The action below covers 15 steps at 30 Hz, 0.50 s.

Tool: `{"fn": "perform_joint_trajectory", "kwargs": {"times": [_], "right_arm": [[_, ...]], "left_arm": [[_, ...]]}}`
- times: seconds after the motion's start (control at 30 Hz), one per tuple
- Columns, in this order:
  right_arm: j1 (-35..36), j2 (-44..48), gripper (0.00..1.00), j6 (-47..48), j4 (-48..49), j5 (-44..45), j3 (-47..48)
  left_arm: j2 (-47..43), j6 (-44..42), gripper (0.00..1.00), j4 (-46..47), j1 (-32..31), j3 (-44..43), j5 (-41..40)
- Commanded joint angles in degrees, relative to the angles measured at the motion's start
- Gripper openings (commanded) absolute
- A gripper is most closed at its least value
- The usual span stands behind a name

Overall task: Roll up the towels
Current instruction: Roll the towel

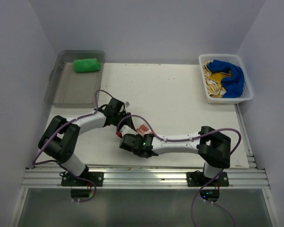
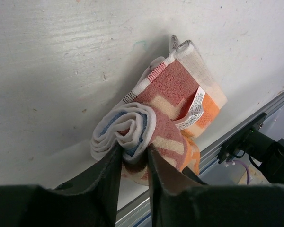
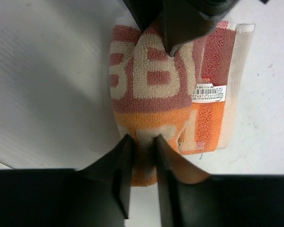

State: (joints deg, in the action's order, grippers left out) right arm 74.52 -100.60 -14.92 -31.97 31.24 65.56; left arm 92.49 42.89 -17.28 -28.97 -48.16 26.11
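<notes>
The orange-and-white towel (image 2: pixel 175 94) lies partly rolled on the white table near the front edge, its label showing. My left gripper (image 2: pixel 135 153) is shut on the coiled white-and-blue end of the roll. From the opposite side my right gripper (image 3: pixel 141 146) is shut on the orange end of the same towel (image 3: pixel 151 80). From above, both grippers meet over the towel (image 1: pixel 142 129), left gripper (image 1: pixel 124 124) and right gripper (image 1: pixel 128 139). A rolled green towel (image 1: pixel 87 65) lies in the clear bin (image 1: pixel 61 92). The blue towel (image 1: pixel 232 78) and yellow-tan towel (image 1: pixel 213 85) are heaped in the white basket (image 1: pixel 206 94).
The aluminium rail (image 2: pixel 236 137) of the table's front edge runs just beside the towel. The clear bin stands at the back left and the white basket at the back right. Purple cables loop over both arms.
</notes>
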Motion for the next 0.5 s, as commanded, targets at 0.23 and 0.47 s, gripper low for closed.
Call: {"fn": "perform_joint_trajectory", "kwargs": {"times": [0.23, 0.47], "right_arm": [[-6.3, 5.8, 0.0, 0.0, 6.1, -9.2, -5.1], [-14.7, 11.8, 0.0, -2.0, 11.3, -29.8, -8.9]], "left_arm": [[-4.9, -3.5, 0.69, -7.8, 0.1, -4.7, -3.7], [-10.7, -5.3, 0.72, -12.3, 4.3, -7.1, -4.4]]}}
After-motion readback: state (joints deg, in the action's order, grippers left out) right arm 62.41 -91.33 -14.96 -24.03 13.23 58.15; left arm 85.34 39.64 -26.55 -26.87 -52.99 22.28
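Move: My left hand still has the far left end of the towel roll between its fingers; the roll's middle lies about 3 cm back and 3 cm right, roughly 1 cm below. From my right hand, whose fingers straddle the roll's near end, that middle is some 3 cm ahead and 3 cm left, about 2 cm lower. The towel's unrolled tail lies about 5 cm ahead and 3 cm right of my right hand, some 4 cm below. I close my right fingers on the near end of the towel roll and pinch it, dipping slightly, then ease that hand about 2 cm forward and a little right and up, its wrist turning some 20 degrees with the left side rising and the fingers tipping further down. Meanwhile my left fingers open wide, let go of the far end, and the hand climbs about 4 cm, drifting left. ##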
